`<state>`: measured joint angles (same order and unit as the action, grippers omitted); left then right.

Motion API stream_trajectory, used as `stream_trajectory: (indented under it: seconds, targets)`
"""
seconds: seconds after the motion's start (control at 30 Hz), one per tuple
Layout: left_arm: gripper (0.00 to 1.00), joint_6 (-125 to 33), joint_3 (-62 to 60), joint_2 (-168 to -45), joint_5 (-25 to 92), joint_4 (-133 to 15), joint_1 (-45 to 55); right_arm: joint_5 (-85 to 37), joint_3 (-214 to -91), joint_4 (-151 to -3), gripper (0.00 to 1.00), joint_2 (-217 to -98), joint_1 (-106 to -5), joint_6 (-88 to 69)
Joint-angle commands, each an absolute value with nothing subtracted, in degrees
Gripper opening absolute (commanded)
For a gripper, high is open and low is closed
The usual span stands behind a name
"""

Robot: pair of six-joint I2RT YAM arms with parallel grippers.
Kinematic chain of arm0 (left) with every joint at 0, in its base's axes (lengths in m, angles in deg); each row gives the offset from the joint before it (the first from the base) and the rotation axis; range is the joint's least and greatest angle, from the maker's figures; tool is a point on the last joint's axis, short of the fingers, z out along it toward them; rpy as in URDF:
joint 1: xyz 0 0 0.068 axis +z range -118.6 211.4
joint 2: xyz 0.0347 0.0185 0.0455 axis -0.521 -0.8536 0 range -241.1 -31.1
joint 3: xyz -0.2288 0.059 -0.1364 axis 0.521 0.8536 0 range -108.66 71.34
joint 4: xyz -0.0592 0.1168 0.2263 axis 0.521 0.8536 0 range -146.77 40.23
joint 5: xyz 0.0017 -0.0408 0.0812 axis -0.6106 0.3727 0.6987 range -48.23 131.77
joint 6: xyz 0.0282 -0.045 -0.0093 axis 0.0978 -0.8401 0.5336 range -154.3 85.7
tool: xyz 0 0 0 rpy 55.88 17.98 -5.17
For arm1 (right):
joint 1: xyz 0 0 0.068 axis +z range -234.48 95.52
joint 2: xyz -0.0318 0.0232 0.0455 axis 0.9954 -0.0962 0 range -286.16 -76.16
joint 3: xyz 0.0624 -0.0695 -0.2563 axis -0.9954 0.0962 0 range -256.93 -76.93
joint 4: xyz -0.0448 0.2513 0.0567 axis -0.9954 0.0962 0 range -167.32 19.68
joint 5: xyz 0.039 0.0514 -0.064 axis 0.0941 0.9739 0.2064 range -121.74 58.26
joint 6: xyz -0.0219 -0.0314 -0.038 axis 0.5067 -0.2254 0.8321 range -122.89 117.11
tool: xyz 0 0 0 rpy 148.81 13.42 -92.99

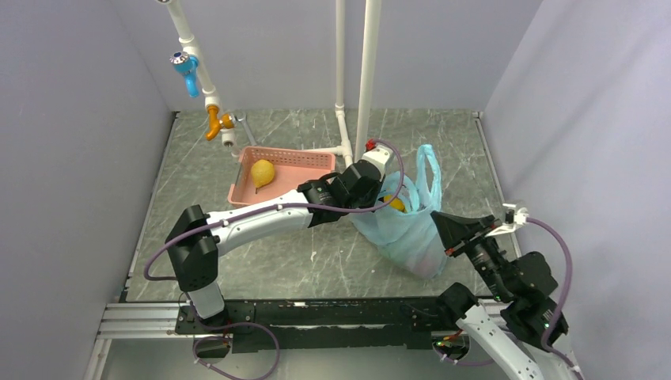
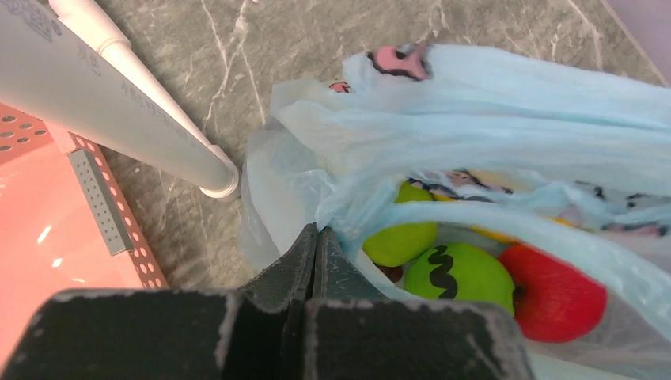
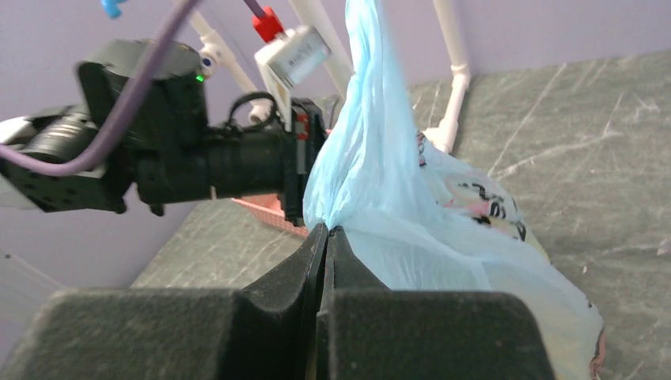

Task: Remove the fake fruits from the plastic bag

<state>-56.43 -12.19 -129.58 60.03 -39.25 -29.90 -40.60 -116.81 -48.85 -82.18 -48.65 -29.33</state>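
The light-blue plastic bag (image 1: 407, 233) lies right of the table's middle with its mouth held apart. My left gripper (image 2: 316, 231) is shut on the bag's (image 2: 475, 103) near-left rim. My right gripper (image 3: 327, 229) is shut on a fold of the bag (image 3: 411, 237) on the opposite side, one tie handle rising above it. Inside the mouth lie a green apple (image 2: 399, 241), a striped green watermelon (image 2: 459, 273) and a red apple (image 2: 554, 293), with a sliver of yellow fruit (image 2: 494, 233) behind them under the plastic. A yellow pear (image 1: 263, 172) rests in the pink basket (image 1: 285, 152).
White upright pipes (image 1: 366, 71) stand just behind the bag, and one pipe foot (image 2: 217, 178) is close to my left gripper. The pink basket (image 2: 47, 214) sits to the left of the bag. A tap with blue and orange fittings (image 1: 190, 67) hangs at back left.
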Motion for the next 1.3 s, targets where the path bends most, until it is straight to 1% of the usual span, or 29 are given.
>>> stream_trajectory:
  seconds: [0.0,0.1,0.13,0.17,0.2,0.23,0.27,0.33,0.37,0.43,0.5,0.6,0.7,0.8,1.0,1.1,1.17,1.2,1.27]
  targets:
    - [0.00,-55.7,-14.7,-129.7,61.0,-39.7,-29.9,-40.8,-123.3,-46.4,0.00,-82.7,-48.4,-26.8]
    - [0.00,-52.1,-16.6,-129.1,57.5,-38.5,-29.8,-47.5,-123.6,-42.2,0.00,-81.9,-48.4,-28.6]
    - [0.00,-49.1,-17.3,-128.5,55.1,-38.5,-29.7,-47.1,-123.3,-42.0,0.00,-82.1,-48.4,-28.4]
    - [0.02,-47.2,-17.9,-127.8,52.7,-38.6,-29.7,-46.4,-123.0,-41.8,0.00,-82.5,-48.3,-28.5]
    - [0.08,-45.9,-18.6,-127.0,50.6,-38.5,-29.7,-45.8,-123.0,-41.5,0.00,-83.3,-48.4,-28.8]
    - [0.16,-44.9,-19.3,-126.4,48.9,-37.9,-29.8,-45.2,-122.9,-41.4,0.00,-84.3,-48.4,-29.1]
    - [0.27,-44.3,-20.0,-125.7,47.6,-37.3,-29.8,-44.5,-122.8,-41.4,0.00,-85.2,-48.4,-29.2]
    - [0.40,-43.9,-20.8,-124.6,45.8,-36.3,-29.8,-43.1,-122.6,-42.2,0.00,-86.3,-48.4,-28.8]
    - [0.44,-44.0,-20.9,-124.1,44.7,-36.4,-29.8,-42.4,-122.3,-42.9,0.00,-86.4,-48.4,-28.7]
    - [0.49,-43.0,-20.6,-123.2,40.5,-37.7,-30.0,-41.4,-121.5,-44.2,0.00,-86.3,-48.4,-28.8]
    - [0.56,-40.2,-22.0,-123.5,36.3,-38.3,-31.3,-40.8,-120.7,-44.8,0.00,-86.1,-48.4,-29.3]
    - [0.70,-35.3,-30.6,-128.0,39.0,-32.7,-34.8,-40.1,-119.9,-45.1,0.00,-85.6,-48.4,-30.1]
    - [0.72,-36.5,-41.1,-134.4,44.1,-25.6,-37.3,-39.9,-119.5,-44.8,0.00,-84.9,-48.4,-30.2]
    - [0.72,-38.1,-44.0,-137.4,49.3,-24.2,-39.1,-40.4,-119.8,-44.3,0.00,-84.5,-48.4,-30.1]
    - [0.72,-35.9,-37.5,-134.7,59.8,-30.4,-43.0,-40.9,-120.9,-43.2,0.00,-84.6,-48.4,-29.1]
    - [0.73,-36.1,-31.5,-130.2,60.7,-34.6,-43.7,-40.8,-120.6,-43.6,0.00,-84.4,-48.4,-29.3]
    - [0.76,-37.1,-27.1,-126.8,59.8,-37.1,-43.7,-40.4,-120.2,-44.0,0.00,-84.6,-48.4,-29.5]
    - [0.82,-37.8,-25.6,-125.5,59.6,-37.9,-43.6,-40.2,-120.1,-44.1,0.00,-84.6,-48.4,-29.5]
    - [0.85,-38.9,-23.7,-123.9,59.2,-38.3,-43.3,-40.0,-119.8,-44.2,0.00,-84.8,-48.4,-29.7]
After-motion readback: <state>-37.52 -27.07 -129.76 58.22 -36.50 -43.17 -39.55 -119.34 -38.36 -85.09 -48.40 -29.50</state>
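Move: The left fingers still pinch the left rim of the bag; the bag handle they go for next is roughly 11 cm to the right, 9 cm back and 11 cm higher. The fruits in the bag's mouth lie about 5 cm to the left hand's right, 2 cm back and 9 cm below, while the pink basket is some 24 cm left, 7 cm ahead and 15 cm down. The right hand already has that handle between its shut fingertips. Upward first, the left hand opens its fingers, lets go of the bag's rim and climbs about 15 cm while drawing back and right. It turns some 30 degrees, clockwise with fingers tipping up, then sinks about 4 cm beside the right fingertips, fingers wide around the handle. The right hand keeps its pinch, dips left and returns, ending 3–4 cm lower. ##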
